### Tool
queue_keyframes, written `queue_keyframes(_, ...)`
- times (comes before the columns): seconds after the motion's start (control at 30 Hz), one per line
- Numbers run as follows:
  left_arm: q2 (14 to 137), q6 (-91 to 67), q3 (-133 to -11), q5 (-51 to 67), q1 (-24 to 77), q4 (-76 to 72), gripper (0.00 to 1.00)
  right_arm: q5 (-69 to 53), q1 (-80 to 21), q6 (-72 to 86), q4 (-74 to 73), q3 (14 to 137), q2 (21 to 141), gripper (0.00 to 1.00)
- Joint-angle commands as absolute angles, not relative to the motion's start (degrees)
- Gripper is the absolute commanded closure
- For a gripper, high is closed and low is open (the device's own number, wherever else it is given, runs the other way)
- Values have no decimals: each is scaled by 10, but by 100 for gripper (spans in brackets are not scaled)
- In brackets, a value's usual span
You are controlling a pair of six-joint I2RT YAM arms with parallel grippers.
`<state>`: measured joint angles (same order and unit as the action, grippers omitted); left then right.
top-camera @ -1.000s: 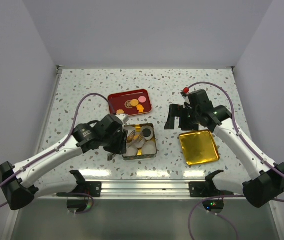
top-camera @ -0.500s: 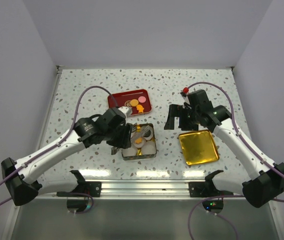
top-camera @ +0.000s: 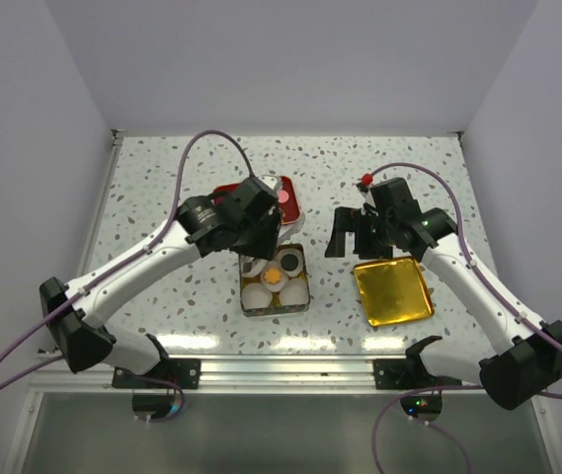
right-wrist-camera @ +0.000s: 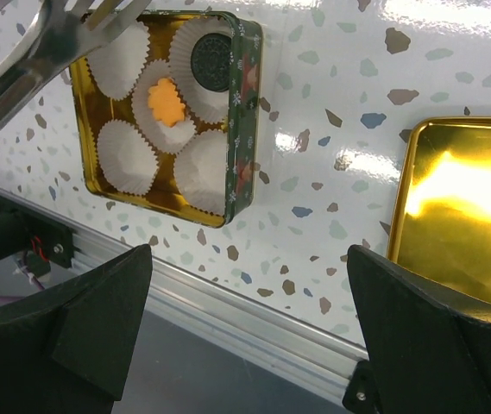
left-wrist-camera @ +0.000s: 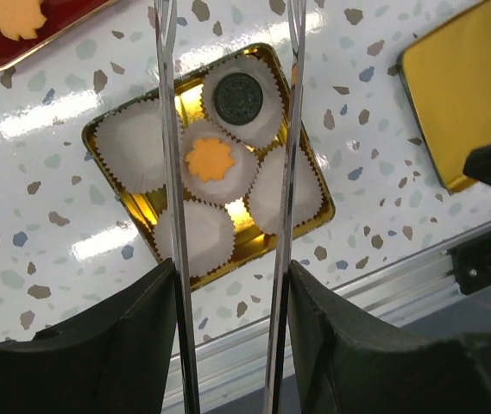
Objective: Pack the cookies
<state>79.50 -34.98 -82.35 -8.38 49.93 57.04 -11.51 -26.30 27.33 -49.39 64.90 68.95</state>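
An open square tin [left-wrist-camera: 318, 203] holds several white paper cups. Two cookies lie in them: a dark round one [left-wrist-camera: 238, 97] in a far cup and an orange flower-shaped one [left-wrist-camera: 209, 159] in the middle cup. My left gripper [left-wrist-camera: 232, 276] is part open, holding metal tongs [left-wrist-camera: 166, 129], whose two blades stand apart above the tin with nothing between them. More cookies lie on the red tray: an orange one [left-wrist-camera: 14, 13] and a pink one [top-camera: 282, 197]. My right gripper [right-wrist-camera: 245, 267] hovers open and empty between the tin [right-wrist-camera: 249, 129] and the gold lid [right-wrist-camera: 461, 207].
The red tray [top-camera: 229, 192] lies behind the tin [top-camera: 251, 306], partly hidden by my left arm. The gold lid [top-camera: 391, 292] lies right of the tin. An aluminium rail runs along the near table edge.
My left arm has swung from the tin's near left side up and away, to between the tin and the red tray. The tongs have spread, and the orange cookie lies uncovered in the middle cup.
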Motion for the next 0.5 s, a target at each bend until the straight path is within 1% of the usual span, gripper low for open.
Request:
queue_keyframes(0.0, 840, -359, -895, -141, 495, 588, 45, -126, -265, 267, -502, 647, 685, 1)
queue_keyframes(0.13, 923, -366, -960, -165, 484, 598, 44, -127, -265, 267, -504, 638, 678, 1)
queue_keyframes(0.3, 995, -366, -1035, -185, 477, 634, 44, -122, -265, 262, -505, 631, 671, 1)
queue_keyframes(0.47, 1034, -381, -1042, -184, 457, 650, 44, -118, -265, 258, -509, 628, 667, 1)
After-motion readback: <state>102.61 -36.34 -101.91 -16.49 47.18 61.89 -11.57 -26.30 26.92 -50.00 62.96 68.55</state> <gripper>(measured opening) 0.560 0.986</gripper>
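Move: The left hand, holding the metal tongs, has the middle of the red cookie tray about 30 cm ahead and 3 cm to its left, some 21 cm below. In that tray the fish-shaped cookie lies about 27 cm ahead and 3 cm right of the hand, the flower cookie 24 cm ahead and 8 cm left. The tin's middle is only 5 cm ahead and 3 cm right. From the right hand the red tray is 28 cm ahead and 23 cm left. Forward and somewhat to the right, the left hand carries the empty tongs some 8 cm over the tin towards the red tray, sinking about 3 cm, mostly near the end. On the way its left side rises about 10 degrees and it turns slightly counter-clockwise; the fingers keep their half-open hold on the tongs. ##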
